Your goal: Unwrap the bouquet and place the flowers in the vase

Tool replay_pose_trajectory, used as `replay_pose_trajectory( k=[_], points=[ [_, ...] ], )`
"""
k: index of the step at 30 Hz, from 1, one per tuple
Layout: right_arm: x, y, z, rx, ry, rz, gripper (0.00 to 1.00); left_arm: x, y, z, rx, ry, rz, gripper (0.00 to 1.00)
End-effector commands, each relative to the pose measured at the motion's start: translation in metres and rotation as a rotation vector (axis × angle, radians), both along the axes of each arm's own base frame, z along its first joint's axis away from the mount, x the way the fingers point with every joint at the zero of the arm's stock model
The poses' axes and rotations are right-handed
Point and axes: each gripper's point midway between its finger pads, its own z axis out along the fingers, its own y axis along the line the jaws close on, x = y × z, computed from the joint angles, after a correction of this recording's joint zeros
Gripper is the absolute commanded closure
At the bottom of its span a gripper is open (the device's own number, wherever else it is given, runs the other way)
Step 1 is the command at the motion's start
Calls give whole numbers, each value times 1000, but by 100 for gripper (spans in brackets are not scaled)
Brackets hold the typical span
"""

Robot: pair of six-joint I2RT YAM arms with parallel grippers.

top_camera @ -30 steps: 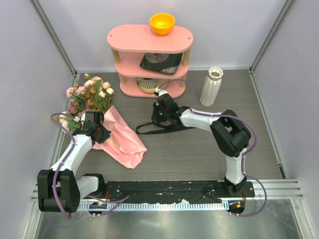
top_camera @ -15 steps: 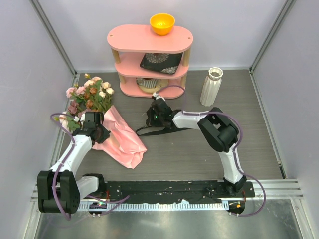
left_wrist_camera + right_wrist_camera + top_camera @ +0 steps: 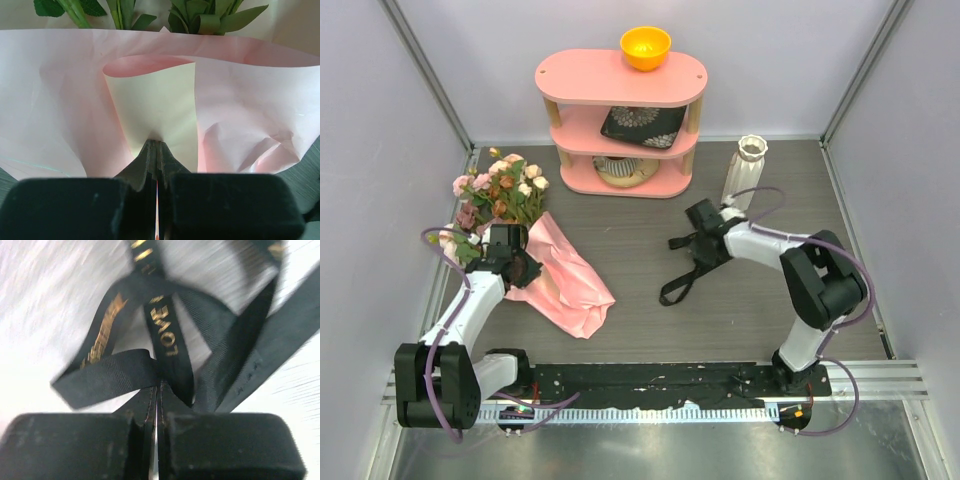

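The bouquet lies at the left: the flowers (image 3: pixel 502 190), pink, cream and peach roses, rest on loosened salmon-pink wrapping paper (image 3: pixel 570 282). My left gripper (image 3: pixel 518 266) is shut on a fold of that paper (image 3: pixel 240 100), pinched at the fingertips (image 3: pixel 151 150), with green leaves (image 3: pixel 200 15) just beyond. My right gripper (image 3: pixel 704 246) is shut on the black ribbon (image 3: pixel 677 283), which lies apart from the bouquet in loose loops with gold lettering (image 3: pixel 165 330). The white ribbed vase (image 3: pixel 744 172) stands upright just behind and to the right of that gripper.
A pink three-tier shelf (image 3: pixel 620 80) stands at the back with an orange bowl (image 3: pixel 646 46) on top, a dark patterned plate (image 3: pixel 642 124) on the middle tier and a small item (image 3: pixel 616 170) below. Walls close the left and right sides.
My right gripper has swung right with the black ribbon, from the table's middle near the paper to just in front of the vase. The left arm and bouquet have stayed put.
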Motion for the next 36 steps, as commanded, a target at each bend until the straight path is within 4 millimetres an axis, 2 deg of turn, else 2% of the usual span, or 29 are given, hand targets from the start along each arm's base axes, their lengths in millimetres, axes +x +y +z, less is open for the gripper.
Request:
replay_pose_trajectory(
  k=[1, 2, 4, 5, 7, 9, 12, 14, 15, 18, 21, 23, 29, 30, 31, 32, 33, 34, 35, 36],
  points=[
    [-84, -145, -54, -381, 495, -452, 99, 16, -3, 18, -12, -65, -17, 100],
    [-85, -161, -55, -369, 538, -526, 99, 17, -2, 20, -10, -70, -16, 100],
    [-89, -167, -56, -323, 584, -588, 99, 17, -1, 24, -1, -79, -17, 100],
    [-82, -172, -51, -285, 544, -632, 99, 17, 0, 26, 0, -83, -14, 100],
    [-84, -181, -44, -264, 511, -715, 99, 18, -1, 30, 1, -97, -15, 100],
    [-76, -195, -25, -267, 430, -783, 99, 18, 1, 32, 6, -104, -13, 100],
    [-80, -222, -1, -299, 378, -906, 99, 17, 0, 31, 6, -103, -17, 100],
    [-89, -236, 2, -287, 390, -956, 99, 17, 0, 31, 5, -102, -22, 100],
    [-99, -250, 2, -256, 413, -1022, 99, 17, 0, 31, 4, -101, -23, 100],
    [-121, -268, 6, -226, 442, -1083, 99, 16, -1, 33, 3, -108, -24, 100],
    [-143, -289, 16, -237, 435, -1167, 99, 15, -1, 34, 3, -111, -27, 100],
    [-151, -300, 31, -241, 384, -1215, 99, 16, -1, 35, 4, -114, -28, 100],
    [-153, -316, 72, -264, 226, -1218, 97, 17, -4, 33, -8, -114, -39, 100],
    [-150, -318, 80, -269, 197, -1215, 93, 17, -5, 33, -14, -113, -42, 100],
    [-148, -320, 86, -279, 176, -1175, 75, 17, -5, 34, -13, -115, -48, 98],
    [-145, -322, 95, -275, 130, -1161, 64, 18, -6, 35, -15, -118, -53, 94],
    [-144, -323, 102, -275, 100, -1149, 53, 18, -7, 37, -20, -121, -57, 84],
    [-143, -323, 107, -285, 88, -1099, 32, 19, -8, 39, -26, -127, -60, 77],
    [-137, -323, 111, -270, 49, -1079, 24, 20, -10, 43, -34, -139, -67, 68],
    [-136, -323, 121, -265, 5, -1071, 18, 21, -12, 46, -42, -146, -71, 49]
  ],
)
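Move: The right hand, at table level, already grips the black ribbon; the clear near right corner it is bound for lies about 31 cm right and 14 cm back. The vase stands some 8 cm right and 13 cm ahead of it. From the left hand, shut over the wrapping paper, the paper's middle is about 7 cm right and 4 cm back, and the flowers roughly 6 cm left and 16 cm ahead. Right hand drags the ribbon about 30 cm right, 15 back, then rises, opening; left lifts slightly, starts opening. ##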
